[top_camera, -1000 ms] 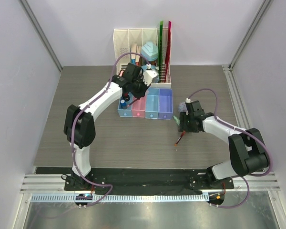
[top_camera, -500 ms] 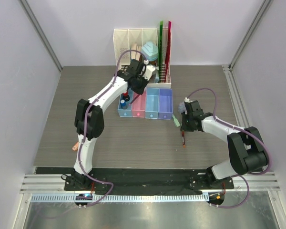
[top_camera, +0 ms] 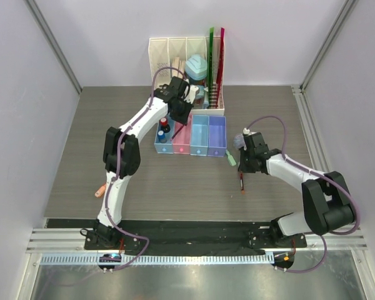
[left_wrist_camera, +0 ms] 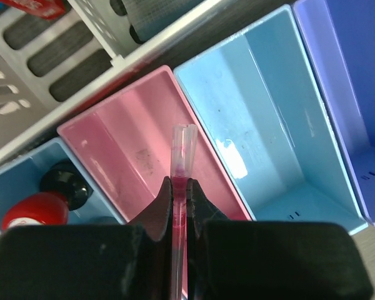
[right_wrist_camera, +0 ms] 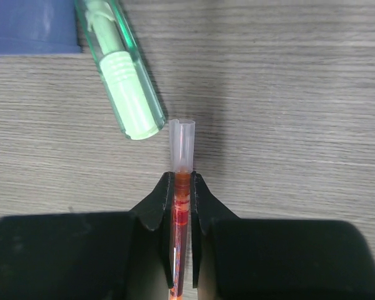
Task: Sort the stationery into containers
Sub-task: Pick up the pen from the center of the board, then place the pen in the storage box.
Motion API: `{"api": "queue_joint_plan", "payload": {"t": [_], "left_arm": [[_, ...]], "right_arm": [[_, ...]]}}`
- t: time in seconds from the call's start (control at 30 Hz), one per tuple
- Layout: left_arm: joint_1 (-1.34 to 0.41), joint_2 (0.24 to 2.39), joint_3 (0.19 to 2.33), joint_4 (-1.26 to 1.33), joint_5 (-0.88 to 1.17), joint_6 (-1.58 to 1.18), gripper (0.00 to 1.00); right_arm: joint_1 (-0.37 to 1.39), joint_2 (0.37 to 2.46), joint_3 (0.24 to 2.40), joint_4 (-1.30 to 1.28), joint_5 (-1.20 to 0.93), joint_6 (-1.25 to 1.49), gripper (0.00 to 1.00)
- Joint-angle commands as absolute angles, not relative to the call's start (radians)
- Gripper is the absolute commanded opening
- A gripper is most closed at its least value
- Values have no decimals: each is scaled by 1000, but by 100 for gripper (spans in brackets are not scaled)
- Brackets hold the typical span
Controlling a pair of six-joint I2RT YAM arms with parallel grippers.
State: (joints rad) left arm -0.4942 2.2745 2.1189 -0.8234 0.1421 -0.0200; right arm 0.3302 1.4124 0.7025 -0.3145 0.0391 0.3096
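My left gripper point(top_camera: 177, 117) is shut on a thin red pen point(left_wrist_camera: 182, 159) and hangs over the pink bin point(left_wrist_camera: 122, 140) of the container row. The blue bin point(top_camera: 159, 145) holds a red-capped cylinder point(left_wrist_camera: 31, 211) and a blue-capped one point(top_camera: 160, 133). The light blue bin point(left_wrist_camera: 262, 119) and the purple bin point(left_wrist_camera: 353, 94) look empty. My right gripper point(top_camera: 242, 170) is low on the table, shut on a second red pen point(right_wrist_camera: 182, 147). A stubby green piece point(right_wrist_camera: 120, 78) lies just ahead of it, beside the purple bin's corner.
The white slotted rack point(top_camera: 169, 53) with rulers and teal items stands right behind the bins, close to my left wrist. An orange piece point(top_camera: 100, 190) lies on the table at the left, near the left arm's elbow.
The right gripper has closed on the pen, which now lies straight between its fingers. The left arm has swung its elbow right and carried its pen from the blue bin toward the pink one.
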Motion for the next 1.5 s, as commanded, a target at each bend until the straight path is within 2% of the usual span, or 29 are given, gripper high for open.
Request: {"api": "queue_joint_plan", "payload": {"t": [0.0,0.27,0.63,0.7,0.73,0.83,0.87,0.93,1.2,1.47], "left_arm": [[-491,2279,2158,-853,187,-83,0],[-474,2316,2172,-853,155,-94,0],[-436,2368,2197,-845,107,-80,0],[-436,2373,2203,-844,106,-77,5],[-434,2372,2206,-842,104,-75,17],[-436,2356,2214,-831,135,-71,40],[-436,2350,2217,-827,149,-71,42],[-434,2330,2214,-805,159,-71,46],[-434,2244,2201,-802,270,-83,45],[-416,1929,2020,-821,278,-19,47]], "right_arm": [[336,1330,710,-304,68,292,1],[336,1218,755,-307,60,261,1],[353,1175,864,-278,-31,267,1],[363,1181,891,-267,-35,270,1],[368,1189,902,-264,-37,268,1],[386,1209,946,-258,-43,265,1],[394,1216,956,-256,-40,264,1],[406,1232,983,-255,-34,256,1],[452,1302,1060,-226,-17,241,1],[495,1413,1159,-161,-6,258,1]]}}
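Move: The left hand holds a red pen roughly over the middle of the pink compartment, whose floor is about 8 cm below. The red-capped bottle stands some 6 cm to the left of it and 2 cm farther out; the light-blue compartment is 6 cm to its right, level with it. From the right hand, its pen gripped at the table, the pink compartment lies 13 cm ahead and 20 cm left, the purple one 13 ahead and 8 left, the green bottle 5 ahead and 3 left. Down about 4 cm, drifting left and slightly forward, the left hand lowers its pen into the pink compartment, opens to let go, then rises some 7 cm. The right hand keeps its pen pinched and climbs about 16 cm, swinging left and forward towards the compartments and finally going level, its fingertips tilting outward some 25 degrees. ##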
